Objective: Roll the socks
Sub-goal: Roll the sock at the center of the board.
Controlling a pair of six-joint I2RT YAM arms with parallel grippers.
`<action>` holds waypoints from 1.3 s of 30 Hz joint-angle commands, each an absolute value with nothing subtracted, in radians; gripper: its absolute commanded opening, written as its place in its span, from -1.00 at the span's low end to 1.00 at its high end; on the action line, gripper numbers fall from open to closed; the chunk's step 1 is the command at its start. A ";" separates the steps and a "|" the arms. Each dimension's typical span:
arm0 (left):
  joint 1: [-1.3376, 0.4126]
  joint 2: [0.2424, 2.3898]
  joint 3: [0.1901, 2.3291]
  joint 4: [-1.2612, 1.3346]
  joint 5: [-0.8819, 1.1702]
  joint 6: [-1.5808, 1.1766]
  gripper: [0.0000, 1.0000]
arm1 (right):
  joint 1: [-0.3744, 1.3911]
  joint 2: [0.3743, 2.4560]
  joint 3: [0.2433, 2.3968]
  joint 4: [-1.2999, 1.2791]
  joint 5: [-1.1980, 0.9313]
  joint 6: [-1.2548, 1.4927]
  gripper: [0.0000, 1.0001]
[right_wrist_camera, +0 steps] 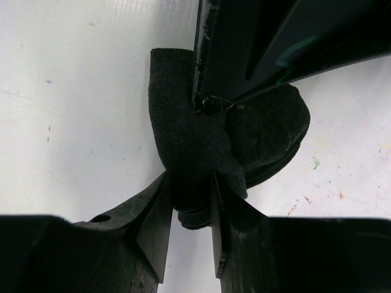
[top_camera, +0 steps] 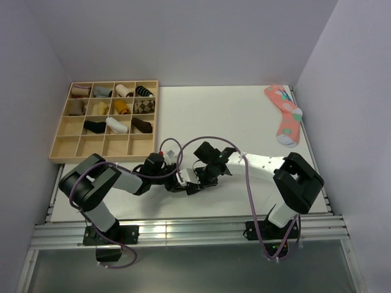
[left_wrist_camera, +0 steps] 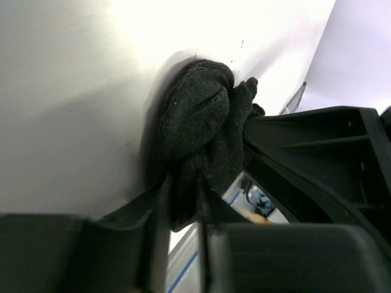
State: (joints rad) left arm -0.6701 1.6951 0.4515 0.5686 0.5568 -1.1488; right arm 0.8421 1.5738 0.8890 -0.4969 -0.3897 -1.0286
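The black socks [left_wrist_camera: 198, 119] are bunched into a lump on the white table, caught between my two grippers at the near middle. My left gripper [left_wrist_camera: 182, 201] has its fingers close together on a fold of the lump. My right gripper [right_wrist_camera: 190, 204] pinches the narrow waist of the socks [right_wrist_camera: 189, 140], and a rounded part bulges to the right. In the top view my left gripper [top_camera: 182, 180] and right gripper [top_camera: 198, 179] meet tip to tip and hide most of the fabric. The left gripper's dark finger [right_wrist_camera: 244, 49] presses on the lump from above in the right wrist view.
A wooden compartment tray [top_camera: 61, 143] at the back left holds several rolled sock bundles. A pink spotted sock [top_camera: 286, 116] lies flat at the far right by the wall. The table's metal front rail [top_camera: 183, 232] runs just behind the arm bases.
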 commanded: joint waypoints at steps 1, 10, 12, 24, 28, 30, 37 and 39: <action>-0.673 1.631 0.373 0.564 0.410 -1.123 -0.43 | 0.841 1.624 0.949 -0.632 -0.411 -1.019 -0.34; -0.693 1.344 0.201 0.661 0.141 -1.101 -0.15 | 0.793 1.698 1.068 -0.830 -0.463 -1.011 -0.37; -0.713 1.312 0.181 0.669 0.085 -1.068 -0.13 | 0.792 1.712 1.084 -0.857 -0.463 -1.008 -0.37; -0.965 1.239 0.134 0.785 -0.201 -0.885 -0.03 | 0.766 1.914 1.302 -1.130 -0.571 -1.025 -0.36; -1.002 1.331 0.124 0.915 -0.212 -0.856 -0.01 | 0.741 1.994 1.365 -1.198 -0.601 -1.031 -0.36; -1.020 1.373 0.127 0.962 -0.201 -0.839 -0.01 | 0.724 2.028 1.400 -1.216 -0.617 -1.031 -0.36; -1.035 1.535 0.123 1.202 -0.155 -0.842 -0.01 | 0.696 2.083 1.440 -1.255 -0.627 -1.020 -0.35; -1.035 1.545 0.124 1.233 -0.150 -0.842 -0.01 | 0.693 2.094 1.440 -1.259 -0.626 -1.016 -0.36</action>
State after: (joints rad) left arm -1.0283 1.5311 0.1287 1.0615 -0.1623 -0.8654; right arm 0.7010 2.0647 1.4223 -1.2243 -0.6460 -1.0126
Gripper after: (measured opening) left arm 0.496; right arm 0.327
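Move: The black sock is bunched between my hands. Its middle is about 3 cm to the right of my left hand and 1 cm nearer me, roughly at fingertip height, with its left end still between my left fingers. From my right hand, which already grips the other end, that middle is some 3 cm to the left and level front to back. The sock organizer's middle stands roughly 25 cm ahead and 29 cm to the left of my left hand. I open my left fingers to about half, letting the sock go, and draw that hand some 5 cm left. Then I lift it about 3 cm and roll it some 40 degrees while bringing it back right and down beside the sock, a little nearer me. My right hand keeps its pinch, shifts about 2 cm back and to the right, and swings its fingertips some 40 degrees towards my base. ##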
